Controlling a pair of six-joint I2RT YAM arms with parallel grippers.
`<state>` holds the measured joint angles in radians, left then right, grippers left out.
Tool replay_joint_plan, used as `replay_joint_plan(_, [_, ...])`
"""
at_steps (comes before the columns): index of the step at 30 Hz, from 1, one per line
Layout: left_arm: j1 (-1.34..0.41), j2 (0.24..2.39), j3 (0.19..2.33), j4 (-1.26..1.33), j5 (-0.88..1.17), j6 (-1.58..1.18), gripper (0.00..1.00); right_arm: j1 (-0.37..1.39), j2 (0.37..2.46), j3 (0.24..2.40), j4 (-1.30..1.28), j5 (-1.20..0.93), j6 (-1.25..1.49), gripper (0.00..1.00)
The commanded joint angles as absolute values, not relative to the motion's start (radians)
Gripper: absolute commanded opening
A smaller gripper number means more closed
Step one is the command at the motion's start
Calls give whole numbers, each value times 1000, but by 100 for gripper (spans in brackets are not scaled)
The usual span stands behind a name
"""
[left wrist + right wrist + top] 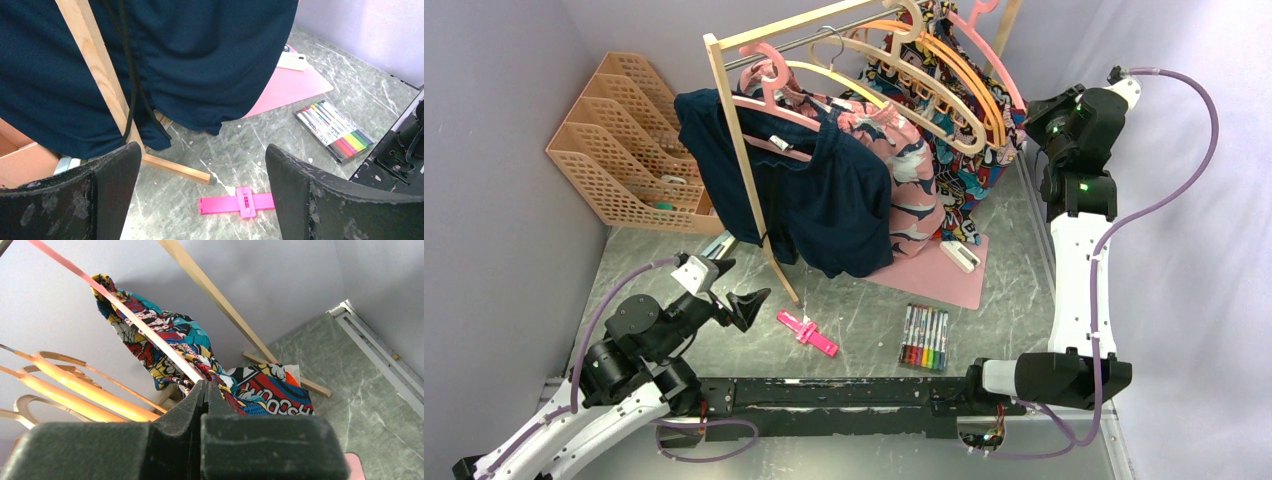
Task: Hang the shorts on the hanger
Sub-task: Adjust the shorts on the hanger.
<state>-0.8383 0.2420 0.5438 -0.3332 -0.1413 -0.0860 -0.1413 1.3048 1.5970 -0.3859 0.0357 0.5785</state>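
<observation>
The comic-print shorts [175, 340] hang draped over the thin pale-pink bar of the hanger [100, 287]. In the top view the shorts [969, 190] hang at the right end of the rack, under the pink hanger [1002, 62]. My right gripper [205, 384] is raised to the rack [1027, 125]. Its jaws are pressed together at the end of the bar. My left gripper [742, 292] hovers well above the table, wide open [202, 150], with nothing between its fingers.
A wooden rack post [744, 170] carries a navy garment [824, 200], a pink patterned garment [909, 175] and orange and cream hangers [924, 70]. On the table lie a pink clip [240, 202], a marker pack [334, 130] and a pink mat [944, 275]. Orange file trays [619, 140] stand back left.
</observation>
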Motion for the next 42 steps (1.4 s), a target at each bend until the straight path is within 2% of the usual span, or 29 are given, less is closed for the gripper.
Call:
replay_joint_plan(1, [-830,230,551,-307,-135,-86,98,-150,1312,1623,-354,1,572,0])
replay_joint_plan(13, [-830,232,552,-309,-142,-87,98,-142,1359,1679,-290,-134,594,0])
replay_joint_plan(18, [-830,232,551,-309,-143,-86,98,-141,1353,1696,-323,-70,588,0])
replay_joint_plan(22, [-831,232,549,-304,-135,-85,98,-140,1313,1675,-376,27,564,38])
replay_joint_plan(24, [-831,233,549,-303,-130,-84,98,-138,1293,1662,-399,72,557,48])
replay_joint_plan(26, [-830,233,549,-303,-127,-86,98,-138,1281,1652,-422,104,553,52])
replay_joint_plan(31, [-831,228,552,-307,-127,-87,98,-137,1293,1657,-457,127,550,53])
replay_joint_plan(42, [-831,222,551,-305,-130,-86,98,-138,1332,1662,-465,92,546,49])
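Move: The right hand is already shut on the comic-print shorts' waistband at the near end of the pink hanger; that hanger end lies about 2 cm ahead and 1 cm to its left, level with it. The nearest orange hanger's end is some 5 cm left and 3 cm back, the beige hanger's roughly 9 cm left and 4 cm back, both slightly lower. From the idle left hand, the pink hanger end is about 26 cm ahead, 47 cm right and 18 cm up. Keeping its pinch, the right hand tugs the waistband edge up, left and forward by about 3.5 cm, swinging some 8 degrees counter-clockwise, then opens to about half and lets go of the cloth. It draws back and right away from the hanger end by roughly 4 cm, still rising slightly at first, before dropping about 3 cm and easing forward again, tipping down, so that the parted fingertips come up close to the cloth-covered hanger end. ##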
